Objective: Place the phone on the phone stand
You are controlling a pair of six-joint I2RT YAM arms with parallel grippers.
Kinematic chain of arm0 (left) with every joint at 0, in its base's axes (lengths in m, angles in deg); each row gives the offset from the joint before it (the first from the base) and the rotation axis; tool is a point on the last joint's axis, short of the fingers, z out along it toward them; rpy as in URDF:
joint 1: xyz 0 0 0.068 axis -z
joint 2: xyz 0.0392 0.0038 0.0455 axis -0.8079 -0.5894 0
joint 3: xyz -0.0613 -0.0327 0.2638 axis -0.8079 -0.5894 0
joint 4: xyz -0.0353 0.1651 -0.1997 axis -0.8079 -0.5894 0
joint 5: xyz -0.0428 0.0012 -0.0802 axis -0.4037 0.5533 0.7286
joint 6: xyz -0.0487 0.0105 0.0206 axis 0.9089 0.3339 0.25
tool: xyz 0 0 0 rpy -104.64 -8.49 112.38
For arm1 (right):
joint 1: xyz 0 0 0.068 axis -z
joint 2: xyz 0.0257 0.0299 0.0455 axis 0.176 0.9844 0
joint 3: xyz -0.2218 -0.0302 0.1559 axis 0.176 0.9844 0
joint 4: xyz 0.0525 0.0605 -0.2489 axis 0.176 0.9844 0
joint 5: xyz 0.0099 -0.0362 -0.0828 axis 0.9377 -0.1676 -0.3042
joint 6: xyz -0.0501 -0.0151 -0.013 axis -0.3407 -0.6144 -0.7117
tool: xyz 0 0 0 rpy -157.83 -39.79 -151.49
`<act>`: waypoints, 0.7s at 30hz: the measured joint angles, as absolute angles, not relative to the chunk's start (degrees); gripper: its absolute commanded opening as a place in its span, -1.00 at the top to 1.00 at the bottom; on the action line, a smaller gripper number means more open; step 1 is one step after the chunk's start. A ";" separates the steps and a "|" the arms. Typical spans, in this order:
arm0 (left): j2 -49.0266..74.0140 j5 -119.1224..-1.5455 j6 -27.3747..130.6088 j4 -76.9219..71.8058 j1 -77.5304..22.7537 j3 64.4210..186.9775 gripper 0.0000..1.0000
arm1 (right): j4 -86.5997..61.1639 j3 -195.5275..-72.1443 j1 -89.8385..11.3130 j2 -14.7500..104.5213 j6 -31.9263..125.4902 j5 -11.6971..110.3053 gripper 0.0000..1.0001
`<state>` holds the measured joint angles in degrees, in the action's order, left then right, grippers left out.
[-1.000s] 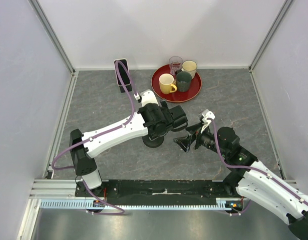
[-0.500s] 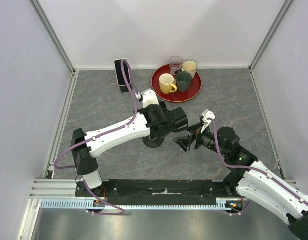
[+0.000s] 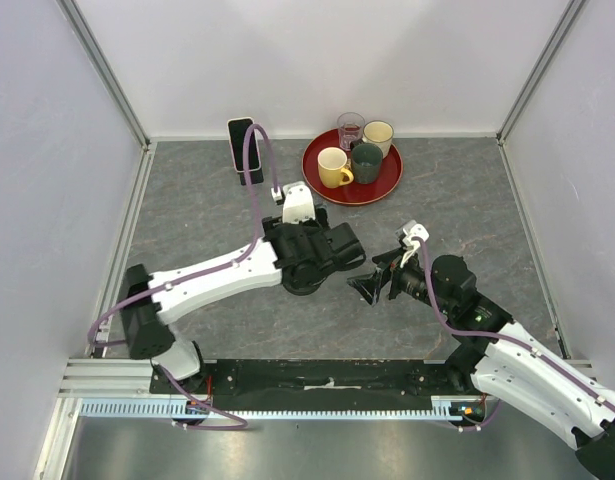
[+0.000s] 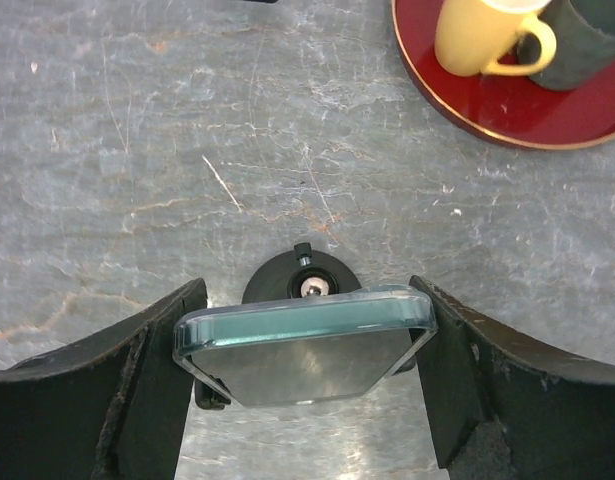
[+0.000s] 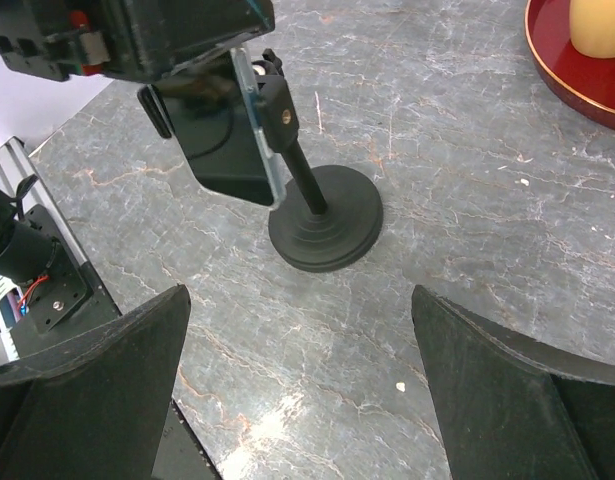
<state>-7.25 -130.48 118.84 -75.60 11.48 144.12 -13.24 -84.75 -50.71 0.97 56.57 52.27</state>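
A phone in a clear case stands on edge between the fingers of my left gripper, which is shut on its two sides. In the right wrist view the phone hangs upright with its back against the head of the black phone stand. The stand's round base shows just beyond the phone. From above, my left gripper covers the stand's head, and only the base shows. My right gripper stays open to the stand's right, well above the table, holding nothing.
A red tray with a yellow mug, a dark green mug and other cups sits at the back. A second dark phone stands upright at the back left. Walls enclose the grey table on three sides.
My left gripper's jaws have narrowed onto the phone's sides, and the left arm has shifted slightly left and nearer. The right arm has not moved.
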 measured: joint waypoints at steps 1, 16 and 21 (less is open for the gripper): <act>-5.40 -130.48 114.32 -71.75 11.43 141.71 0.95 | -13.26 -84.57 -50.69 0.97 56.57 52.12 -0.96; 10.38 -111.62 58.08 -22.27 -9.18 120.03 0.95 | -13.67 -82.95 -50.28 3.55 56.70 50.70 -0.96; 4.15 -108.17 53.53 -16.98 -15.17 124.66 0.95 | -14.05 -82.91 -50.06 4.91 56.72 50.61 -0.96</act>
<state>4.15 -108.17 53.53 -16.98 -15.17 124.66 -14.05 -82.91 -50.06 4.91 56.72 50.61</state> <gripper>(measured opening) 0.830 0.982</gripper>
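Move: Still clamped in the left gripper is the phone with its stand, the stand's round foot about 19 cm below the hand and some 2 cm behind it. The other phone, propped up at the back, lies roughly 33 cm ahead, 16 cm left and 13 cm below; the red tray's middle is 35 cm ahead, 15 cm right, 19 cm below. From the right hand that propped phone is about 40 cm ahead, 32 cm left and 10 cm below. Keep the left gripper shut on the phone's edges and bring phone and stand towards the propped phone: leftward and forward at first, then mostly forward, about 13 cm forward and 6 cm left in all, rising a little. Turn the hand some 17 degrees clockwise meanwhile, tipping the fingers slightly up. Let the open, empty right gripper sink about 3 cm. ##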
